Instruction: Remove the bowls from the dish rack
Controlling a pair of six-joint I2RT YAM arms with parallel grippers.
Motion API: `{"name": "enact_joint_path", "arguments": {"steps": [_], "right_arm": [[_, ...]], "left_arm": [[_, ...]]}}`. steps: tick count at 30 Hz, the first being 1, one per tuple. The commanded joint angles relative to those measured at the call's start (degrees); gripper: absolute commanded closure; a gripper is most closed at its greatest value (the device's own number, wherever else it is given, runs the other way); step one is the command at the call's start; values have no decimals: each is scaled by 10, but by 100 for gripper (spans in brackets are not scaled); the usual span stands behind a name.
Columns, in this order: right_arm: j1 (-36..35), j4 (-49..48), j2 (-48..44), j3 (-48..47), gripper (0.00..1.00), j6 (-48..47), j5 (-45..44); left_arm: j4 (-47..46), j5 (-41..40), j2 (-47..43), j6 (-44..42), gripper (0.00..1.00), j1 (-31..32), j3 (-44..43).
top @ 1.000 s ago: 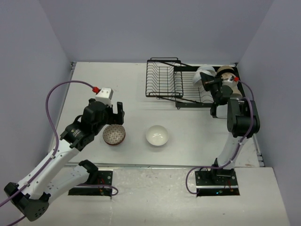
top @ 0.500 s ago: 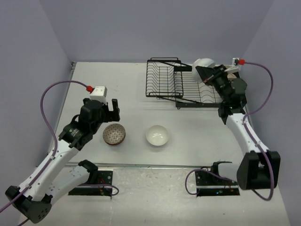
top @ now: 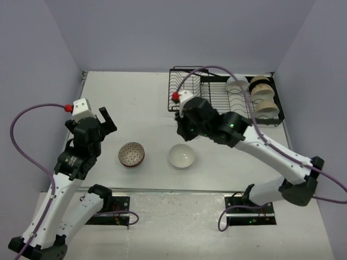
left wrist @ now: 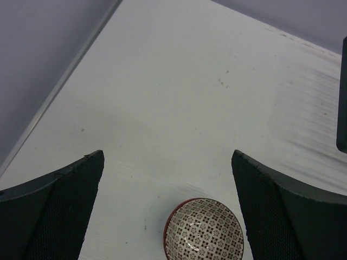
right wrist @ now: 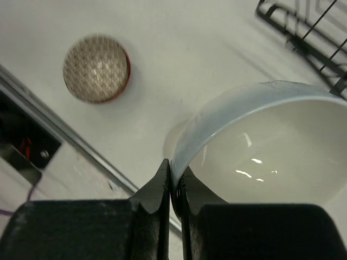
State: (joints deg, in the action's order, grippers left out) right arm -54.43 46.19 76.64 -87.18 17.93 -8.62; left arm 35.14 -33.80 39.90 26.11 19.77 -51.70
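In the right wrist view my right gripper (right wrist: 172, 169) is shut on the rim of a plain white bowl (right wrist: 265, 146), held above the table. Another white bowl (top: 181, 156) stands on the table just below it. From above, the right gripper (top: 186, 129) hangs over that bowl's far edge, and the wrist hides the held bowl. A reddish-brown patterned bowl (top: 132, 154) (left wrist: 203, 230) (right wrist: 96, 69) rests on the table. My left gripper (top: 102, 120) (left wrist: 167, 158) is open and empty, up and left of it. The black dish rack (top: 190, 93) at the back holds a white bowl (top: 237, 84) and beige bowls (top: 263, 93).
The right arm (top: 271, 149) stretches diagonally from its base at the bottom right across the table's middle. A purple cable (top: 217, 70) arcs over the rack. Grey walls close off the left, back and right. A metal strip (right wrist: 81, 143) marks the table's near edge.
The right arm has swung from the rack's right end to the table's middle, carrying the white bowl. The left arm has pulled back to the left, away from the patterned bowl.
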Motion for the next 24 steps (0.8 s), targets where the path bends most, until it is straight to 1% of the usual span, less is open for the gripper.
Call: {"name": "enact_joint_path", "arguments": {"steps": [1, 2, 3, 4, 8, 14, 18, 21, 24], "right_arm": [[-70, 154, 75, -55, 100, -24, -99], [-90, 172, 110, -62, 100, -19, -103], [-96, 173, 121, -62, 100, -19, -99], [-101, 169, 130, -58, 100, -20, -80], [-109, 168, 177, -51, 100, -26, -68], [-110, 143, 217, -44, 100, -40, -32], [-110, 145, 256, -39, 100, -43, -22], [-110, 140, 268, -32, 99, -43, -11], [-110, 130, 273, -20, 96, -40, -6]], "left_arm": [[3, -43, -12, 18, 0, -11, -17], [3, -43, -19, 18, 0, -11, -15], [1, -43, -22, 18, 0, -11, -13], [-2, -40, -24, 17, 0, -11, -11], [-8, -24, -23, 9, 0, -11, -6], [-15, -12, -22, 3, 0, -11, -2], [-16, -7, -22, 1, 0, -11, 1], [-18, -3, -22, -1, 0, -11, 1], [-21, 2, -21, -3, 0, -11, 3]]}}
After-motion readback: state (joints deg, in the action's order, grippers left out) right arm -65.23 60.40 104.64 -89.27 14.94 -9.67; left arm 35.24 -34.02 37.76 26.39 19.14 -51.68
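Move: The right hand holds a second white bowl by its rim; the white bowl on the table, where this one is taken, lies almost straight below, about 27 cm down, some 2 cm ahead and 1 cm to the right. The brown patterned bowl stands about 23 cm left of that table bowl and level with it. The wire basket lies roughly 33 cm ahead of the hand and 5 cm right. From the left hand the white table bowl is some 32 cm right, 1 cm back, 24 cm down. Down about 18 cm, with a smaller shift back and slightly left, the right hand brings its bowl in over the white bowl on the table, dropping fast at first, then easing and sinking on. The wrist tips the fingers some 40 degrees until they point mostly down, and they stay shut on the rim. ##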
